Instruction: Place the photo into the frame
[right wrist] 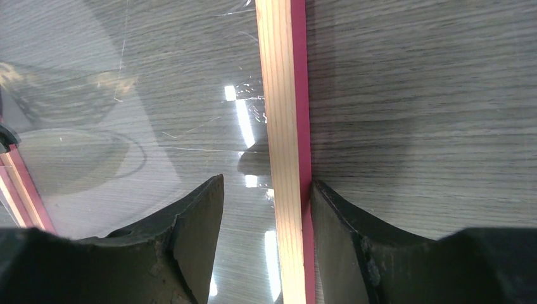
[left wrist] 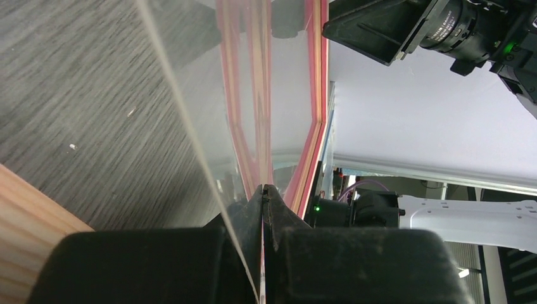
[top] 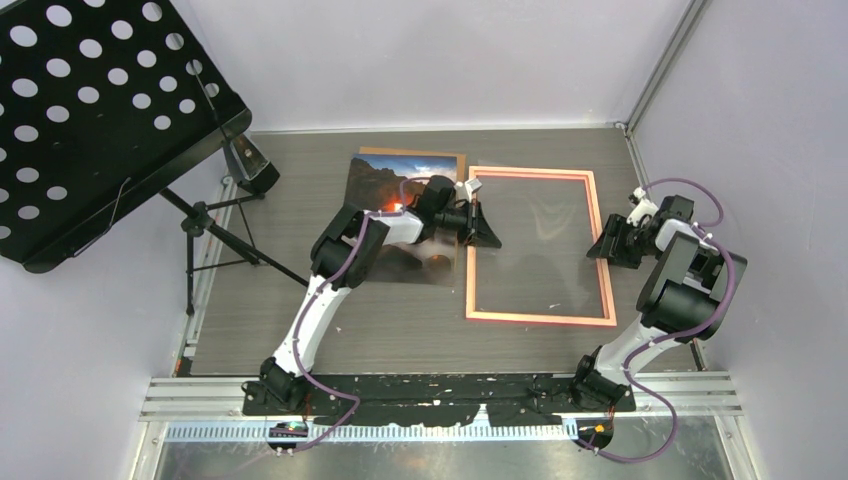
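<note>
The pink-orange frame [top: 530, 174] lies flat on the table, right of centre, with a clear sheet [top: 535, 250] inside it. The sunset photo [top: 395, 180] lies face up to its left, partly hidden under my left arm. My left gripper [top: 487, 232] is at the frame's left rail, its jaws shut; in the left wrist view a thin clear sheet [left wrist: 209, 95] runs into the seam of the gripper [left wrist: 263, 188]. My right gripper [right wrist: 266, 182] stands open astride the frame's right rail [right wrist: 282, 95], the right finger against the rail's pink outer side and the left finger apart from it.
A brown backing board [top: 410, 152] peeks out behind the photo's far edge. A black perforated music stand [top: 90, 110] on a tripod stands at the back left. White walls close in the table at the back and right.
</note>
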Motion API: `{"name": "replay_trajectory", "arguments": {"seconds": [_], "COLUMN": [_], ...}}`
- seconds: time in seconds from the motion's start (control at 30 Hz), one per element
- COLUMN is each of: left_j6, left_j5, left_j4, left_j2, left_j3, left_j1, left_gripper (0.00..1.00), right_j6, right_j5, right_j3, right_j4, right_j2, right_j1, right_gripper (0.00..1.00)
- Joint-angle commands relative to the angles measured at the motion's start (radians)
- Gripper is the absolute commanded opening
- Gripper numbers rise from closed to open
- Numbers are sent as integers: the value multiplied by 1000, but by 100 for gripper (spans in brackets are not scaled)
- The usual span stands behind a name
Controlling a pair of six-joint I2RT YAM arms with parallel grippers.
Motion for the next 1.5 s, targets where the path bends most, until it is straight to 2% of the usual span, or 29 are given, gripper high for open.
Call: {"name": "replay_trajectory", "arguments": {"seconds": [0.0,0.6,0.73,0.87,1.13,1.47], "left_j6": [46,131,133,139,170,221], "left_j5": [-28,-80,-84,-88,-110,-156], "left_j4": [-62,-282,-299,-317,-375,-514], "left_j2": [-33,-57,-61,-66,-84,-133], "left_j3": [32,76,80,79,87,86], "left_j1": [-15,-20,-22,-25,-27,-28], "left_gripper": [0,0,4,12,36,62], "right_j6": [6,-2,-4,-4,-5,-5], "right_j5": [-7,-1,0,4,3,-2], "right_j3": [12,5,3,1,-5,-6], "right_j4": [-6,-11,-13,-13,-17,-21], "right_j2": [19,-12,-16,-20,-28,-47], "right_j1": [17,70,76,81,89,89], "right_gripper": [59,59,59,59,59,59]}}
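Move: Pinched in the left hand is the left edge of the clear sheet. The frame's centre is about 11 cm to that hand's right, 1 cm back and 3 cm below; the frame's left bar is some 4 cm to its left and level with it, the photo about 20 cm left and 5 cm ahead. The right hand straddles the frame's right bar, whose middle lies roughly 2 cm ahead, 1 cm right and 1 cm below. Pushing the frame leftward about 1.5 cm, the right hand keeps its outer finger against the outside of the right bar, gap unchanged. Meanwhile the left hand sinks under 1 cm towards the frame with the sheet's edge, then opens to over half and rises 1.5 cm, easing back a little, fingers tipping down some 10 degrees throughout. ##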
